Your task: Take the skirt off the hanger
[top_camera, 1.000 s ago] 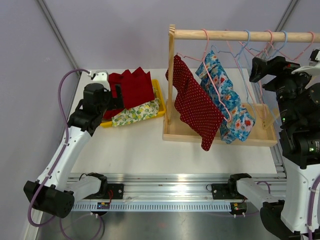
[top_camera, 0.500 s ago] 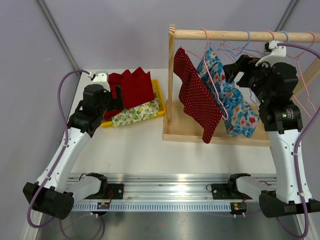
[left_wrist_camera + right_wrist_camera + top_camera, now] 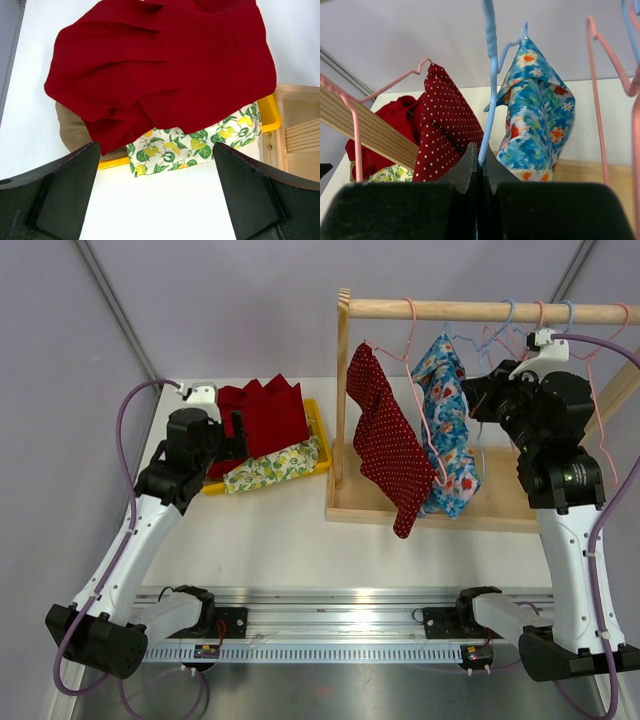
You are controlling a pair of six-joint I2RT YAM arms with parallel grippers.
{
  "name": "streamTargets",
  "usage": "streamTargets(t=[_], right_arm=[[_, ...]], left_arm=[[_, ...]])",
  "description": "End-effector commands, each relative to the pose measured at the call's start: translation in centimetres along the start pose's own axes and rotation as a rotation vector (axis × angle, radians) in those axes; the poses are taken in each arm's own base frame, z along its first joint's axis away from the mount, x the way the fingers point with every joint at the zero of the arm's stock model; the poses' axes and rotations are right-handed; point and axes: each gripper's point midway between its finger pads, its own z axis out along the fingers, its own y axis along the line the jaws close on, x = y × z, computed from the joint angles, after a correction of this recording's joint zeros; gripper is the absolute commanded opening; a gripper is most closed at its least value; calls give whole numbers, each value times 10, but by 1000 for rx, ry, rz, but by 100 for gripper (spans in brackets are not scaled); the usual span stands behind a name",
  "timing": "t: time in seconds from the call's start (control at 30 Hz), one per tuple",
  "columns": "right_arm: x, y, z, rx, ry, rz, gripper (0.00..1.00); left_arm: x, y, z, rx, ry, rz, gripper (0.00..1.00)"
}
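Observation:
A blue floral skirt point(image 3: 450, 430) hangs on a light-blue wire hanger point(image 3: 490, 75) from the wooden rail point(image 3: 480, 310). Left of it, a red polka-dot skirt point(image 3: 385, 440) hangs on a pink hanger point(image 3: 412, 340). My right gripper point(image 3: 478, 400) is up at the rack, right of the floral skirt point(image 3: 535, 115), its jaws shut on the blue hanger's wire point(image 3: 482, 150). My left gripper point(image 3: 155, 200) stands open above the table, in front of the yellow tray point(image 3: 270, 110), with nothing between its fingers.
The yellow tray point(image 3: 318, 435) holds a red cloth point(image 3: 165, 70), a lemon-print cloth point(image 3: 195, 145) and a tan one point(image 3: 70, 130). Empty pink hangers point(image 3: 597, 100) hang right of my right gripper. The rack's wooden base point(image 3: 500, 510) lies under the skirts.
My right arm swung in from the far right to the rack, and its gripper closed on the blue hanger wire. Both skirts shifted slightly. The left arm has not moved.

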Motion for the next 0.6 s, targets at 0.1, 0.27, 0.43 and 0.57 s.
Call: streamTargets(t=[0.1,0.27,0.43,0.57], right_arm=[[-92,35,-36,-86,-214,-40,0],[-122,51,-75,-125,-287,-17,0],[-115,58,-120,-146,-300,16,0],[-103,59,-145,-156,-294,44,0]], left_arm=[[-93,-23,-50,52,-230,37,99],[-177,-112,-128,318,-394,135,99],[-180,-231,-228,936,-475,252,99],[-148,-285,-294,1293,-487,206,99]])
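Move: From the right hand, already closed on the blue hanger, the blue flowered skirt hangs about 4 cm ahead, 4 cm to the left and 12 cm lower; the rail runs roughly 10 cm ahead, directly in line, and 12 cm above. The empty left hand has that skirt some 43 cm to its right, 3 cm ahead and 6 cm higher; the dotted red skirt is about 34 cm right, level ahead, 3 cm higher, and the filled basket 13 cm ahead, 5 cm right, 22 cm below. Keep the right gripper pinched on the blue hanger and lift it, then draw it back from the rail as it rises, about 10 cm each way, the fingers tipping up slightly. Swing the open left gripper up off the basket and across towards the flowered skirt, nearly 30 cm up, some 20 cm right and 15 cm back, turning it clockwise about 50 degrees and tipping it up. ##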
